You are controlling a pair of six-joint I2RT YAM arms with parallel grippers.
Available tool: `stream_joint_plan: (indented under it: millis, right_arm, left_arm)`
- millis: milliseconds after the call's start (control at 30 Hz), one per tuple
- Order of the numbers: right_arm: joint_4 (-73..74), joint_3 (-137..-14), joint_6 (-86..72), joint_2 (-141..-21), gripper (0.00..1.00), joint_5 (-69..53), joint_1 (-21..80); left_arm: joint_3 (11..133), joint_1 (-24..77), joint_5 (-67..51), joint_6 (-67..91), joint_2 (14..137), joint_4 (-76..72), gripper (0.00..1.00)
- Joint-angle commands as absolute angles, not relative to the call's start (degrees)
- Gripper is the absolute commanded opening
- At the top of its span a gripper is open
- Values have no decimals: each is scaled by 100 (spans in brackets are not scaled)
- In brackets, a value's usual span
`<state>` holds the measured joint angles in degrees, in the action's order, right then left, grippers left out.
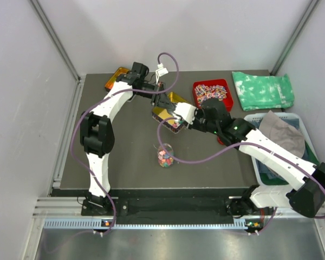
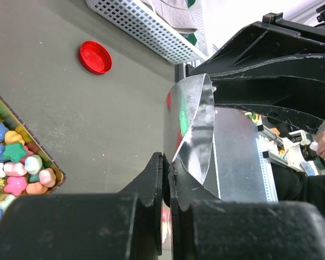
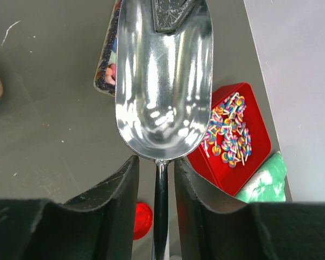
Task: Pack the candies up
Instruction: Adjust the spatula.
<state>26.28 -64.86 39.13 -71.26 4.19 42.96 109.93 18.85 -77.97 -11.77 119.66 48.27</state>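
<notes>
The candies are small pastel sweets in pink, blue, green and yellow, lying in a gold tray at mid-table. More of them fill a small clear jar nearer the arms. An empty shiny metal scoop hangs over the table beside the tray. My left gripper is shut on the scoop's front rim; one of its fingertips shows inside the bowl. My right gripper straddles the scoop's thin handle, with a gap on each side, so it is open.
A red tray of striped lollipops stands at the back right, with a green cloth beyond it. A red lid lies on the mat. A white basket holding cloths stands at the right edge. An orange tray sits at the back left.
</notes>
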Motion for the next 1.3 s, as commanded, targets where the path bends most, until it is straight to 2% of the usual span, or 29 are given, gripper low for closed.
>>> stream_joint_plan:
  millis: [0, 133, 300, 367, 767, 800, 867, 1000, 1033, 1200, 1267]
  right_arm:
    - [2400, -6478, 3841, -6970, 31, 158, 4228]
    - [2312, -6478, 3823, -7005, 27, 158, 4210]
    - [2303, -6548, 3797, -7040, 11, 123, 4192]
    - [2285, -6583, 3762, -7058, 0, 141, 4184]
    - [2408, -6671, 3647, -7040, 0, 123, 4184]
    - [2408, -6662, 3647, -7040, 0, 132, 4192]
    - [2408, -6653, 3647, -7040, 0, 149, 4184]
    - [2417, -6653, 3665, -7057, 0, 228, 4184]
    - [2426, -6653, 3674, -7066, 0, 237, 4184]
    - [2531, -6662, 3744, -7066, 0, 378, 4175]
    - [2592, -6680, 3814, -7058, 0, 465, 4166]
  left_arm:
    - [11136, 1890, -8323, -1266, 11769, 4825, 0]
    - [11109, 1890, -8367, -1266, 11733, 4834, 0]
    - [11101, 1890, -8394, -1257, 11725, 4825, 0]
    - [11101, 1890, -8394, -1257, 11742, 4834, 0]
    - [11127, 1828, -8288, -1055, 11760, 4624, 1]
    - [11127, 1819, -8297, -933, 11768, 4519, 9]
    - [11127, 1776, -8314, -862, 11786, 4456, 11]
    - [11118, 1688, -8227, -765, 11804, 4351, 56]
    - [11136, 1653, -8200, -765, 11812, 4333, 75]
    - [11241, 1328, -7964, -712, 11962, 4263, 90]
    - [11285, 1205, -7272, -773, 12014, 4272, 96]
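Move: The left fingers already pinch the tip of the spatula's bowl, whose middle lies about 2 cm back and 3 cm right of them. The spatula's handle is right at the right hand's point, between its half-open fingers. From the right hand, the star-candy tin is roughly 5 cm ahead, 5 cm left and 20 cm below; the jar some 13 cm back and 8 cm left; the red box about 12 cm ahead and 11 cm right, both on the table. Holding still in the air, the right hand closes its part-open fingers onto the spatula's handle while the left keeps its pinch on the bowl's tip. The left then opens wide, lets go and backs off left and forward about 3 cm, away from the bowl; the right keeps hold without moving. ##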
